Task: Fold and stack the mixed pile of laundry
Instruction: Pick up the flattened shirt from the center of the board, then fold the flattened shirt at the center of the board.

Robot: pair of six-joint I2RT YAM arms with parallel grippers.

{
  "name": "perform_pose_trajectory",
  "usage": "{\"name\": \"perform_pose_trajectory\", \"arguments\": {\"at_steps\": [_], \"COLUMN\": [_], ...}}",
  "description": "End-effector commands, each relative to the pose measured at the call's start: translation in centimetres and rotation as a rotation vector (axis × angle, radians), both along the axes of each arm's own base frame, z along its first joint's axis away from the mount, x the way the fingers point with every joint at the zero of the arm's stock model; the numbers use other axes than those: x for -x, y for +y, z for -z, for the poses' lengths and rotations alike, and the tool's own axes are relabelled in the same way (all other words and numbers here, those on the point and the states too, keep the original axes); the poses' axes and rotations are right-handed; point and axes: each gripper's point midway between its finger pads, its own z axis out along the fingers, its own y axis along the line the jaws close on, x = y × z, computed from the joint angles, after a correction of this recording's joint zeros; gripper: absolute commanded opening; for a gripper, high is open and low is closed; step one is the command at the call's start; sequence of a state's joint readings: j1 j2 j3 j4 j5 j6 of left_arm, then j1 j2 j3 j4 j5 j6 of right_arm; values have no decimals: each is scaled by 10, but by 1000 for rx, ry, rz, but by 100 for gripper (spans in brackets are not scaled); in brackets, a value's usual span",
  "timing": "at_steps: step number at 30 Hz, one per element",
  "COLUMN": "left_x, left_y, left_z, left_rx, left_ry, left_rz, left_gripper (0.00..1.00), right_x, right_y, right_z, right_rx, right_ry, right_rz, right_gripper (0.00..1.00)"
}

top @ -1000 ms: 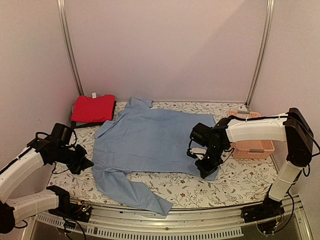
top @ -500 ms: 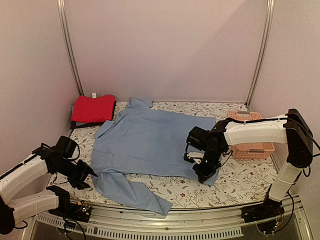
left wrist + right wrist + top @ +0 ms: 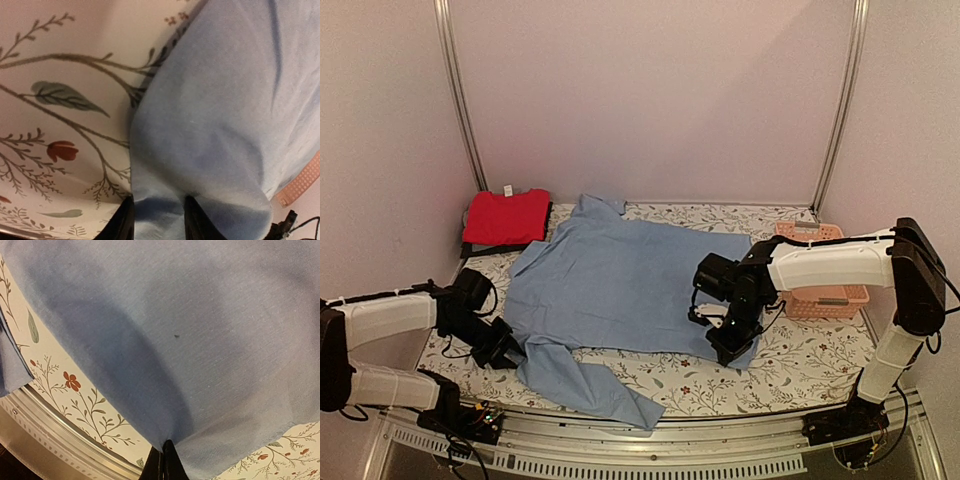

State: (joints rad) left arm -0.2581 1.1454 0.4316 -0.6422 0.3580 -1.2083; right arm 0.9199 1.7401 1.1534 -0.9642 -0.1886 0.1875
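Observation:
The light blue shirt (image 3: 620, 280) lies spread flat across the middle of the floral tablecloth (image 3: 800, 365), one sleeve trailing toward the front edge. A folded red garment (image 3: 505, 216) sits at the back left corner. My left gripper (image 3: 510, 352) is low at the shirt's left edge near the sleeve. In the left wrist view its jaws (image 3: 157, 207) stand apart, astride a raised fold of blue cloth (image 3: 225, 100). My right gripper (image 3: 728, 345) is at the shirt's right front corner. In the right wrist view it is shut (image 3: 163, 446) on the shirt's hem (image 3: 190, 315), which puckers into the fingertips.
A pink slatted basket (image 3: 825, 295) stands at the right, behind the right arm. A metal rail (image 3: 650, 445) runs along the table's front edge, close below the right gripper (image 3: 50, 432). Walls close in the left, back and right sides.
My left arm swung right and down to the shirt's left edge, and its jaws opened over a fold there. My right gripper shifted slightly left, still holding the hem.

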Motion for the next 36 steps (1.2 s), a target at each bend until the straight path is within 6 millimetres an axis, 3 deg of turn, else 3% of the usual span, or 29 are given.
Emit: {"name": "perform_pose_trajectory", "arguments": {"at_steps": [1,3,4,5,13,16,19,23,29,33,36], "left_x": [15,16,16,15,11,15,6,-28,-92,-133,-158], "left_y": [13,13,12,11,24,23,24,14,5,-7,-15], "left_z": [28,29,28,24,-45,-60,-75,-101,-144,-153,-146], "left_rx": [-87,-83,-77,-71,-85,-67,-71,-60,-102,-91,-85], "left_ry": [32,36,31,22,-105,-120,-163,-248,-370,-415,-421], "left_rz": [44,49,50,47,-58,-66,-73,-29,27,53,62], "left_gripper": [25,13,2,0,0,0,0,0,0,0,0], "right_x": [-4,-4,-4,-3,6,13,19,14,-19,-44,-65], "right_y": [0,1,2,2,6,8,8,12,5,-9,-21], "right_z": [-2,-3,-3,-4,-11,-15,-18,-28,-46,-47,-40], "right_rx": [14,11,5,5,-48,-85,-107,-129,-190,-184,-159], "right_ry": [-10,-8,-8,-8,26,51,71,61,57,50,49], "right_rz": [1,4,3,4,10,11,-6,-21,73,117,149], "right_gripper": [0,0,0,0,0,0,0,0,0,0,0]}}
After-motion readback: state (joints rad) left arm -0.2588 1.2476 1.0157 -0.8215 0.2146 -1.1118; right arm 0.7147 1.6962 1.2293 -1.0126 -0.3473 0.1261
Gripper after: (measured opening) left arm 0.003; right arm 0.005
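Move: The left hand's half-open fingers are right at the blue shirt's near-left corner, about 1 cm below and 1 cm to their right. From this hand the loose sleeve lies some 16 cm right and 7 cm back, the shirt's body 23 cm right and 22 cm ahead, and the red stack 11 cm left and 42 cm ahead. The right hand already pinches the near-right corner; the shirt's body is about 21 cm left and 22 cm ahead of it, the basket 27 cm right and 25 cm ahead. Straight up, then up and forward: the left hand first shuts its fingers on the shirt's near-left corner, lifts it about 8 cm, then carries it out over the cloth, ending some 15 cm higher and 12 cm farther forward with the fingertips tilted forward about 20 degrees. The right hand keeps its pinch, waits, eases back slightly, then rises and pushes forward about 4 cm overall, tilting a little. ##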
